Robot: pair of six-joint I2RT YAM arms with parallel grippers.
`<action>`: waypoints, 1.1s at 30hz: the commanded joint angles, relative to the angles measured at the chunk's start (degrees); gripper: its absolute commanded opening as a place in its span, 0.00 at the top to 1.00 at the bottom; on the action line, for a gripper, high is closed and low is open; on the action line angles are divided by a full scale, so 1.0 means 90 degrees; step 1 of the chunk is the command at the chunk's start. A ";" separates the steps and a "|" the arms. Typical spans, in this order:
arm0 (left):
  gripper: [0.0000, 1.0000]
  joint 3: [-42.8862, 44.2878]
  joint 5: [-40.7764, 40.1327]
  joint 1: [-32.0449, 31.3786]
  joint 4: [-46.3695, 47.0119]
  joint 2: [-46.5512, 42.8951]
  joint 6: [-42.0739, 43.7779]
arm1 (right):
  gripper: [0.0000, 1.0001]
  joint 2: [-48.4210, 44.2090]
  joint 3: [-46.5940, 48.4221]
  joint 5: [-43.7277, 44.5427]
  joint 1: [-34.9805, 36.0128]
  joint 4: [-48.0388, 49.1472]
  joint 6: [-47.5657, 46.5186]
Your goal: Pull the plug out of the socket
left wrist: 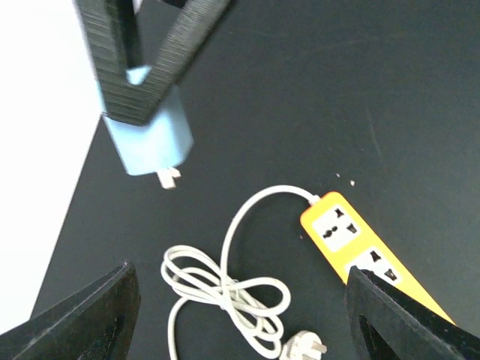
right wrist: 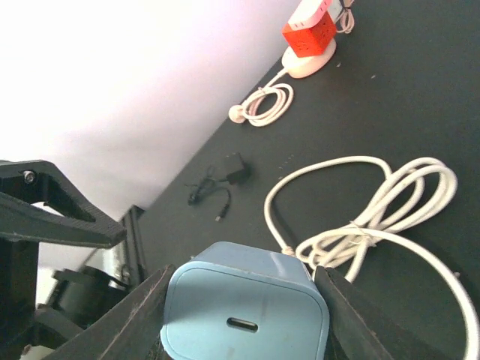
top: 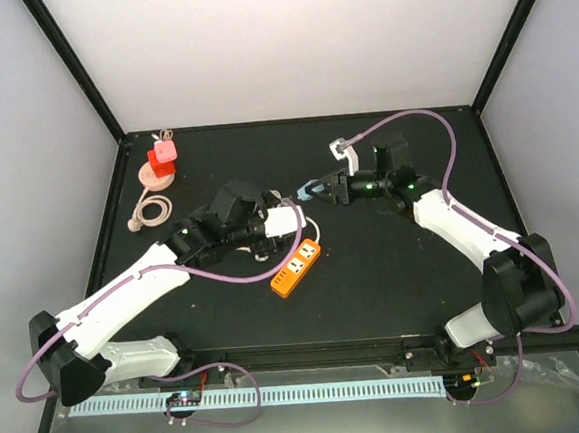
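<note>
The light blue plug (right wrist: 247, 315) hangs in the air, clear of the socket, with my right gripper (right wrist: 244, 292) shut on its two sides. Its metal prongs show in the left wrist view, where the plug (left wrist: 150, 146) sits between the right fingers (left wrist: 120, 82). The socket is an orange power strip (top: 294, 268) lying flat on the black table; its white cord (left wrist: 225, 289) lies coiled beside the strip (left wrist: 360, 251). My left gripper (left wrist: 240, 315) hovers above the cord and the strip's end, open, with nothing between its fingers. From above, the right gripper (top: 310, 190) and the left gripper (top: 292, 221) are close together.
A red cube socket (top: 160, 161) with a pink plug stands on a white round base at the far left, with a coiled cord (top: 149, 209) beside it. A small black cable (right wrist: 217, 184) lies on the table.
</note>
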 commanded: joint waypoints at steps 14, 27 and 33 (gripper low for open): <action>0.33 0.0883 -0.0180 0.0034 0.0262 0.0527 -0.0741 | 0.69 -0.0540 -0.0816 -0.0645 0.0238 0.2202 0.2157; 0.58 0.1438 -0.0220 0.0037 0.0054 0.1073 -0.0970 | 0.68 -0.0657 -0.0817 -0.0700 0.0462 0.2174 0.2020; 0.76 0.1264 -0.0213 0.0032 0.0145 0.1000 -0.0989 | 0.67 -0.0638 -0.0860 -0.0681 0.0462 0.2193 0.2046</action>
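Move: The blue plug hangs in the right gripper, its middle about 2 cm to the left of and 1 cm below that hand's point. From the open left gripper it is about 7 cm ahead, 4 cm to the right and roughly 1 cm lower. On the table some 22 cm below the left hand, the orange power strip lies 4 cm back, the white plug about 7 cm left and level, and the coiled cord 7 cm ahead and 4 cm left. Bring the left gripper forward, to the right and up, about 5 cm in all, so its open fingers pass either side of the blue plug, then close them on its free part. Meanwhile draw the right hand back and up, somewhat left, about 5 cm to meet it, tipping its fingertips up some 10 degrees and keeping its grip throughout. ##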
